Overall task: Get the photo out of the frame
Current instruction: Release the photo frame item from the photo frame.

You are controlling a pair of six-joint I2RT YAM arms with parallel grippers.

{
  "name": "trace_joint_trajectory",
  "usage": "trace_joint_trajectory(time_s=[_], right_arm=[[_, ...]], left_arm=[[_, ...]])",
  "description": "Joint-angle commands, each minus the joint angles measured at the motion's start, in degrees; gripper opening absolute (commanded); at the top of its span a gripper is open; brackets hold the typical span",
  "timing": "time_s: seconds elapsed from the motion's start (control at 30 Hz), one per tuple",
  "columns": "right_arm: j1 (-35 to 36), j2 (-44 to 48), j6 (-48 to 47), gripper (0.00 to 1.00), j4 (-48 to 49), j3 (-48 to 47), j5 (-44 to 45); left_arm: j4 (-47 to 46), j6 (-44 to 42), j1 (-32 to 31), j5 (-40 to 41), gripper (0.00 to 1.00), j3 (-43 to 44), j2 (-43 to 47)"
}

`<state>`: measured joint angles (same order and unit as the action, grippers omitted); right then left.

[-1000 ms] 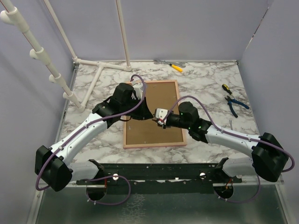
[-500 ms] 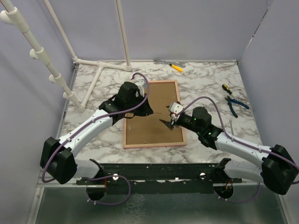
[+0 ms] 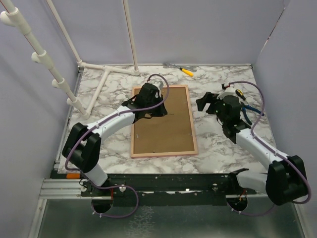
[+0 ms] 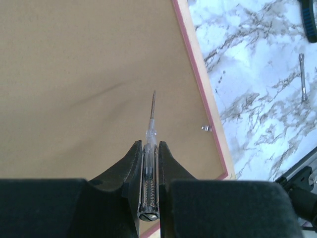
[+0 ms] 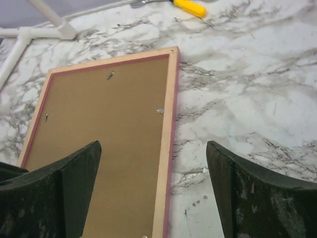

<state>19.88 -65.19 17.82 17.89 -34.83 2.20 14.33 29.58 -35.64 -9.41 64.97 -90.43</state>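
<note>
The frame (image 3: 166, 130) lies back up on the marble table, showing its brown fibreboard back and thin pink border (image 4: 198, 74). The photo is hidden beneath that back. My left gripper (image 3: 157, 110) hovers over the frame's far left part. In the left wrist view it (image 4: 148, 145) is shut on a clear-handled screwdriver (image 4: 147, 171) whose thin tip (image 4: 153, 96) points over the board. My right gripper (image 3: 205, 103) stands open off the frame's right edge, nothing between its fingers (image 5: 79, 171). Small metal tabs (image 5: 160, 110) sit along the back's edges.
A yellow-handled screwdriver (image 3: 187, 72) lies at the far edge. Another screwdriver (image 3: 239, 93) and blue pliers (image 3: 247, 113) lie at the right. A white pipe stand (image 3: 99, 79) occupies the far left corner. A small wrench (image 4: 302, 79) lies on the marble right of the frame.
My right gripper has left the frame's middle, swung right and away, and opened wide. My left gripper has slid farther over the frame, still holding the screwdriver.
</note>
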Motion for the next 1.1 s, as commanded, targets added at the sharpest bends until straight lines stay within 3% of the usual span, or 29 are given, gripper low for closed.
trace_joint_trajectory(time_s=[0.0,0.13,0.33,0.7,0.97,1.07], right_arm=[[-3.9,-8.3,10.6,0.89,-12.5,-6.8,-5.3],[-4.5,-13.1,11.1,0.83,-11.8,-7.4,-8.9],[-4.8,-18.4,15.0,0.57,-6.5,-5.2,-13.6],[-4.9,-27.3,14.9,0.53,-4.3,-6.8,-15.9],[-4.8,-30.6,14.2,0.30,-3.1,-7.1,-16.5],[-4.9,-31.3,14.2,0.29,-2.8,-7.1,-17.0]], left_arm=[[-3.1,0.7,0.0,0.9,0.00,6.0,-5.1],[-3.2,0.9,-0.1,0.5,0.00,9.8,-9.2],[-3.2,1.2,-0.1,2.7,0.00,15.6,-15.1],[-2.8,0.7,-0.1,2.4,0.00,26.7,-25.4],[-1.7,0.0,0.0,2.7,0.00,32.3,-30.3],[-1.6,0.0,0.0,2.3,0.00,33.1,-31.4]])
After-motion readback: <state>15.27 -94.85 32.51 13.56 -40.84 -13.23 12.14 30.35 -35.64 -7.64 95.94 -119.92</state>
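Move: The left hand, holding the screwdriver, aims for the far metal clip inside the frame's right rail, about 15 cm ahead, 12 cm to its right and 12 cm below. The rail spot the empty right hand will take is straight below, some 16 cm down and 3 cm left. From the right hand, that far clip is 11 cm ahead and 5 cm left, the near clip 8 cm back and 3 cm left. The right fingers close around the frame's right rail, one on either side, from wide open to about a third. To get there the hand sinks some 15 cm, easing slightly left while the wrist tips down about 35 degrees. The left hand keeps its grip on the screwdriver and travels about 12 cm forward and 8 cm right, sinking slightly, bringing the tip over towards the far clip. ##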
